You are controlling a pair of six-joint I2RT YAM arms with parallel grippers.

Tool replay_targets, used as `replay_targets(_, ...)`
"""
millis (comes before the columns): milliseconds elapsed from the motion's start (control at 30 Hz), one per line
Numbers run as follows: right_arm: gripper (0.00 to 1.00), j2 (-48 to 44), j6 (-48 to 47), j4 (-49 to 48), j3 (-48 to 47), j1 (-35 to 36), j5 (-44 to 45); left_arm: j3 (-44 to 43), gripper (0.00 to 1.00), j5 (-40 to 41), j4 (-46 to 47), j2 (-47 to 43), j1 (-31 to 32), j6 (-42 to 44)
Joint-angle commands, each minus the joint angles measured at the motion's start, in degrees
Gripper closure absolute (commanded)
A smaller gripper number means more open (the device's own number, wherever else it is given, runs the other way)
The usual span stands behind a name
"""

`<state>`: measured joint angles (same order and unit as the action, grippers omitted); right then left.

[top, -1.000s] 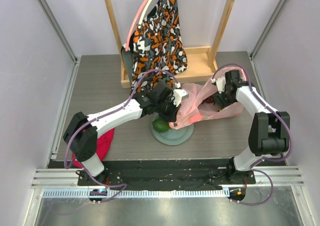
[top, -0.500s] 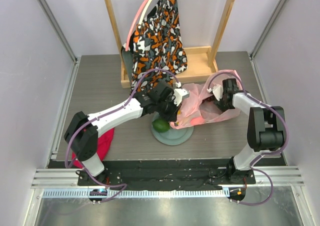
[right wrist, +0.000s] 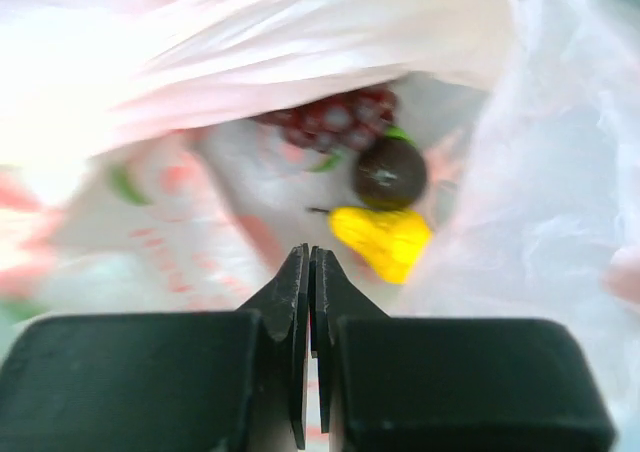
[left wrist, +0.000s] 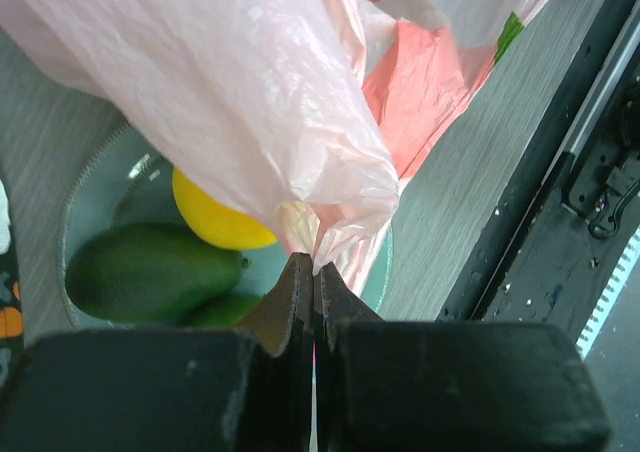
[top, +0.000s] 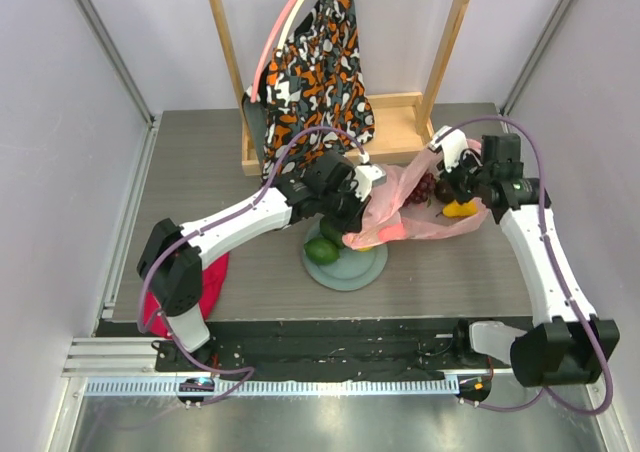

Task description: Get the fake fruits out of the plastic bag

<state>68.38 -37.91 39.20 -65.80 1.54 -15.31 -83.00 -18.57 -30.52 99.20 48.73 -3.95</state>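
Observation:
The pink plastic bag [top: 405, 207] lies stretched between my two grippers, its mouth toward the right. My left gripper [top: 350, 217] is shut on a bunched fold of the bag [left wrist: 300, 122], over the grey-green plate [top: 372, 269]. Two green oval fruits [top: 322, 250] and a yellow one [left wrist: 215, 222] lie on the plate [left wrist: 100, 187]. My right gripper [top: 455, 180] is shut on the bag's right edge and holds it up. Inside the bag [right wrist: 560, 172] lie the purple grape bunch [right wrist: 335, 117], a dark round fruit [right wrist: 390, 172] and a yellow fruit [right wrist: 385, 240].
A wooden rack [top: 400, 122] with an orange-black-white patterned garment [top: 315, 62] stands at the back, just behind the bag. A red cloth [top: 205, 287] lies at the left near the left arm's base. A black rail [top: 330, 337] runs along the near edge.
My right arm has risen and swung right, pulling the bag's right edge up so the fruits inside show. My left gripper has shifted slightly back with its fold. A second green fruit shows on the plate.

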Motion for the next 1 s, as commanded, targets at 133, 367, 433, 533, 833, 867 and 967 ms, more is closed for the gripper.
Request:
replay_targets(133, 0.92, -6.6, 8.4, 10.0, 2.8, 0.6, -5.9, -6.0, 1.00, -0.3, -0.9, 2.0, 0.1, 1.2)
replay_targets(367, 0.83, -4.0, 5.4, 6.3, 13.4, 0.7, 14.9, 0.8, 1.00, -1.5, 1.0, -1.2, 0.2, -0.2)
replay_targets(433, 0.82, -6.3, 2.4, 10.1, 16.5, 0.7, 15.0, 2.2, 1.00, -1.6, 1.8, -2.2, 0.1, -0.4)
replay_targets(533, 0.81, -12.0, -1.4, 13.5, 20.2, 0.7, 15.0, 3.6, 1.00, -2.4, 2.9, -2.3, 0.3, -0.7)
replay_targets(833, 0.65, 0.2, 6.6, 5.0, 10.4, 0.7, 15.0, -2.3, 1.00, -3.6, 1.9, 2.7, 1.8, -2.0)
replay_targets(867, 0.62, 3.6, 7.2, 3.5, 9.5, 0.7, 15.0, -2.7, 1.00, -3.7, 1.7, 3.2, 1.9, -2.0)
replay_targets(967, 0.52, 6.3, 7.9, -2.2, 8.2, 0.7, 16.5, -3.0, 1.00, -3.9, 1.6, 3.7, 2.0, -2.0)
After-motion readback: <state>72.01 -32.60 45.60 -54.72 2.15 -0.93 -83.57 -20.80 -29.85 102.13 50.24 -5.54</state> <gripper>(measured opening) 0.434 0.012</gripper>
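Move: The yellow pear in the open bag lies from the right hand some 5 cm ahead, 6 cm to the right and 19 cm below. Close by at the same depth are the dark round fruit, about 9 cm ahead and 1 cm right of this hand, and the grapes, about 11 cm ahead and 5 cm left. From the left hand, which pinches the bag's near-left edge, the pear is roughly 13 cm ahead, 30 cm right and 13 cm lower; the plate sits 15 cm beneath that hand, 2 cm to its left. With its shut fingers empty, the right hand swings back about 13 cm while dipping some 11 cm and drifting right, tipping its fingers roughly 20 degrees farther down, then turns forward again about 6 cm, low inside the bag towards the yellow pear, with the fingers opening to nearly half. The left hand keeps its pinch on the bag's edge over the plate, lifting it slightly, lowering it about 4 cm, then raising it a little again as it edges right. ##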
